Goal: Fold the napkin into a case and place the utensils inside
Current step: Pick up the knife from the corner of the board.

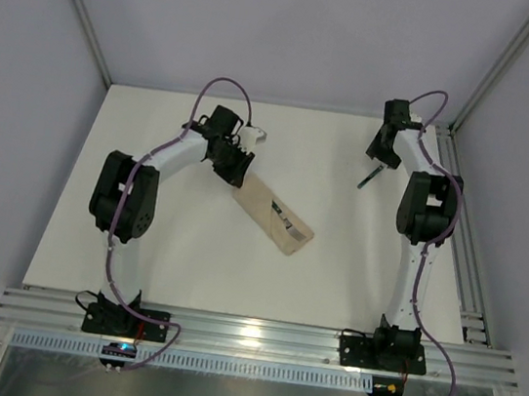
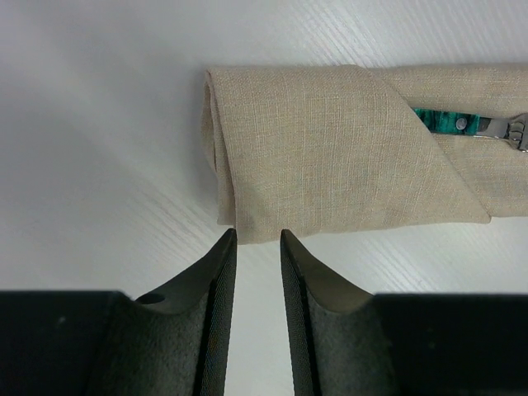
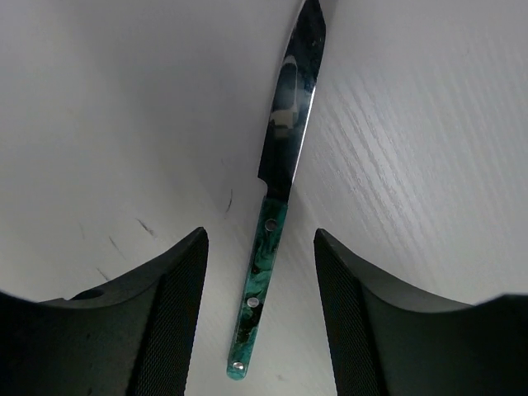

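The napkin (image 1: 270, 213) lies folded as a narrow beige case (image 2: 330, 148) mid-table, running diagonally. A fork's teal handle (image 2: 445, 121) shows in its slanted pocket, and metal (image 1: 292, 228) glints at the case's near-right part. My left gripper (image 2: 258, 239) hovers at the case's far-left end (image 1: 238, 175), open a small gap with only bare table between the fingers. The knife (image 3: 276, 198) lies flat on the table at the far right (image 1: 369, 178), its teal handle between the jaws of my right gripper (image 3: 260, 235), which stands open wide and touches nothing.
The white table (image 1: 178, 255) has an aluminium rail (image 1: 255, 335) along the near edge and another (image 1: 461, 236) down the right side. Grey walls close in the back and both sides.
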`<state>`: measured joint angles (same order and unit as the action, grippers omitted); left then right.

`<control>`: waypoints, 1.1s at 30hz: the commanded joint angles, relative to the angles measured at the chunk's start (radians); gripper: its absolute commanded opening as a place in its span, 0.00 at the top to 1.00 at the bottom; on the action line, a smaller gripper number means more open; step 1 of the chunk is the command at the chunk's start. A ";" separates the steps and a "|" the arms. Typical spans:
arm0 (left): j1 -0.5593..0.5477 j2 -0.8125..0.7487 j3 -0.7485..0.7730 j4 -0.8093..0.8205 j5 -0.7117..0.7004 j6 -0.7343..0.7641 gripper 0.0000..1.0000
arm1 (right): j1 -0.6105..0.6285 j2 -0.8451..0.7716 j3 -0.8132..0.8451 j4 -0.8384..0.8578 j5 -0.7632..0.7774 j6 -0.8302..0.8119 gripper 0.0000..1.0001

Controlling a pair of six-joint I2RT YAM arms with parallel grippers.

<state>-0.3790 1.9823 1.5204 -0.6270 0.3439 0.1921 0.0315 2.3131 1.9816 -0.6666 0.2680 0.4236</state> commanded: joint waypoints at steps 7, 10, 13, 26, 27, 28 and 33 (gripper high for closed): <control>-0.001 -0.077 0.021 -0.002 0.038 0.018 0.70 | -0.012 -0.011 -0.049 -0.057 0.004 0.053 0.41; -0.001 -0.085 0.017 -0.005 0.043 0.015 0.70 | -0.015 0.006 -0.052 -0.062 -0.030 0.057 0.44; -0.001 -0.091 0.018 -0.010 0.043 0.017 0.70 | -0.016 0.022 -0.053 -0.070 -0.045 0.053 0.50; -0.027 -0.175 0.046 -0.106 0.086 0.032 0.69 | -0.018 -0.236 -0.409 0.116 -0.125 0.110 0.97; -0.035 -0.186 0.050 -0.123 0.078 0.038 0.69 | -0.018 -0.336 -0.473 0.192 -0.136 0.151 0.97; -0.046 -0.207 0.052 -0.131 0.078 0.041 0.68 | -0.015 -0.390 -0.592 0.231 -0.145 0.171 0.97; -0.118 -0.255 0.055 -0.154 0.104 0.043 0.64 | 0.079 -0.714 -0.864 0.410 -0.128 0.300 0.97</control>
<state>-0.4572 1.7920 1.5311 -0.7494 0.4061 0.2195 0.0498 1.7832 1.1862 -0.4496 0.1429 0.6094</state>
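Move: The knife lies under my open right hand: its middle is about 1 cm ahead, 3 cm right and 4 cm below. The middle of its handle is some 3 cm back and 1 cm left at that depth. The napkin's middle is roughly 20 cm back and 31 cm left, with the fork in it about 21 cm back and 27 cm left. From my left hand the knife is around 14 cm ahead, 44 cm right and 5 cm below. I settle my open right hand about 3 cm down and a little back onto the knife's handle, then pinch the handle near the blade. Keeping that grip, I draw back some 12 cm, low at first, bearing slightly left towards the napkin and rising only at the end. Meanwhile my left hand, clear of the napkin, climbs about 7 cm, then also eases back and right. ##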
